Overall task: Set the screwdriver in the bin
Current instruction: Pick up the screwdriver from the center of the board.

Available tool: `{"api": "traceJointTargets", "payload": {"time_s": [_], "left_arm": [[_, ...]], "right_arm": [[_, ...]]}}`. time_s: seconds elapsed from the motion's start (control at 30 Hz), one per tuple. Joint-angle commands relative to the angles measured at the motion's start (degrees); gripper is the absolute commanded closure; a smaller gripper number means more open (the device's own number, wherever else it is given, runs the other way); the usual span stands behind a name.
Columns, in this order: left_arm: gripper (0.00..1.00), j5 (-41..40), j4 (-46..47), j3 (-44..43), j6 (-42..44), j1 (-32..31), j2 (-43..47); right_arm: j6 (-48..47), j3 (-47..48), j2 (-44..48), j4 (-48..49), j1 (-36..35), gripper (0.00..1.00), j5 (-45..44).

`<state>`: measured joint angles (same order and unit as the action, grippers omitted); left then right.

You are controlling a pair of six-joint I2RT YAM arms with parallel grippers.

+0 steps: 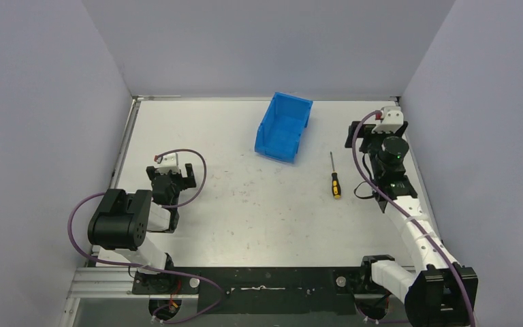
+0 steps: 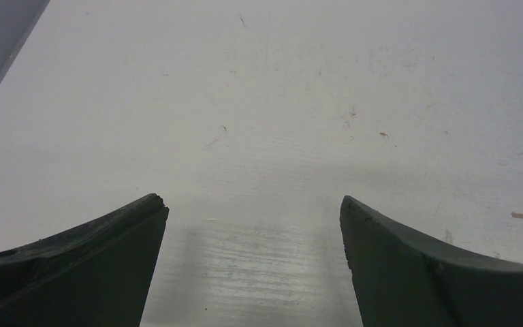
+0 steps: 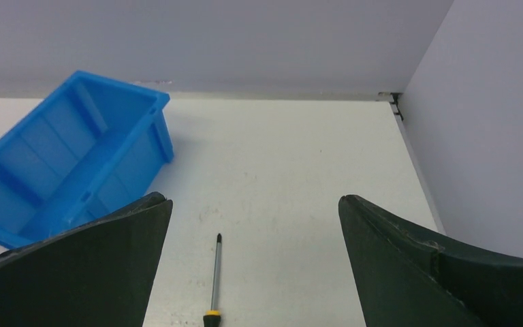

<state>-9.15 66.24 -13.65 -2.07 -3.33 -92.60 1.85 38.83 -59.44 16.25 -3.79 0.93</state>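
Observation:
The blue bin [image 1: 283, 127] stands empty and open-topped at the back middle of the table. To its right lies the screwdriver [image 1: 334, 177], flat on the table with its black-and-yellow handle toward the near edge. My right gripper [image 1: 378, 135] hovers to the right of the screwdriver. In the right wrist view the right gripper [image 3: 253, 199] is open and holds nothing. The screwdriver [image 3: 214, 279] lies below it, near the left finger, and the bin [image 3: 75, 157] is at the left. My left gripper [image 1: 171, 173] is open over bare table at the left, also open in its wrist view [image 2: 253, 201].
Grey walls close the table in on the left, back and right. The right wall [image 3: 490, 136] is close beside the right gripper. The white tabletop [image 1: 245, 204] shows scuffs between the arms.

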Motion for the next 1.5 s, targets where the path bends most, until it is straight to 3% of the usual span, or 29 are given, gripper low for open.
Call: {"api": "traceJointTargets", "payload": {"time_s": [0.0, 0.17, 0.4, 0.87, 1.47], "left_arm": [[0.03, 0.27, 3.07, -0.94, 0.33, -0.09, 0.3], [0.03, 0.27, 3.17, -0.94, 0.35, -0.09, 0.29], [0.03, 0.27, 3.11, -0.94, 0.32, -0.09, 0.26], [0.03, 0.27, 3.14, -0.94, 0.39, -0.09, 0.31], [0.03, 0.27, 3.08, -0.93, 0.39, -0.09, 0.25]], "right_arm": [[0.45, 10.72, -0.34, -12.77, -0.33, 0.0, 0.53], [0.62, 22.16, -4.97, -24.73, -0.39, 0.0, 1.05], [1.61, 29.6, -8.49, -27.07, -0.25, 0.0, 0.44], [3.52, 52.41, -23.95, -46.88, -0.5, 0.0, -0.75], [5.93, 52.46, -33.29, -53.27, -2.0, 0.0, -3.21]]}}
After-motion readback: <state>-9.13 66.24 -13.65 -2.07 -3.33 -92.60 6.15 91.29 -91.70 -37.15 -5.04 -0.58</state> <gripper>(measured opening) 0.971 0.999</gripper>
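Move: The screwdriver lies on the table well below the right hand, its middle about 7 cm to the left, some 2 cm back and roughly 24 cm down. The blue bin stands some 14 cm ahead of that hand and 22 cm to its left, about 20 cm lower. From the idle left hand the screwdriver is about 51 cm to the right, 1 cm back and 4 cm below. The right arm, already lifting with an empty gripper, carries its hand up another 8 cm or so and about 6 cm forward, high above the table on the screwdriver's right side. It then stops advancing and sinks straight back to its starting height, the wrist tipping the fingers down steadily by some 30 degrees in all, fingers still wide open and touching nothing. ##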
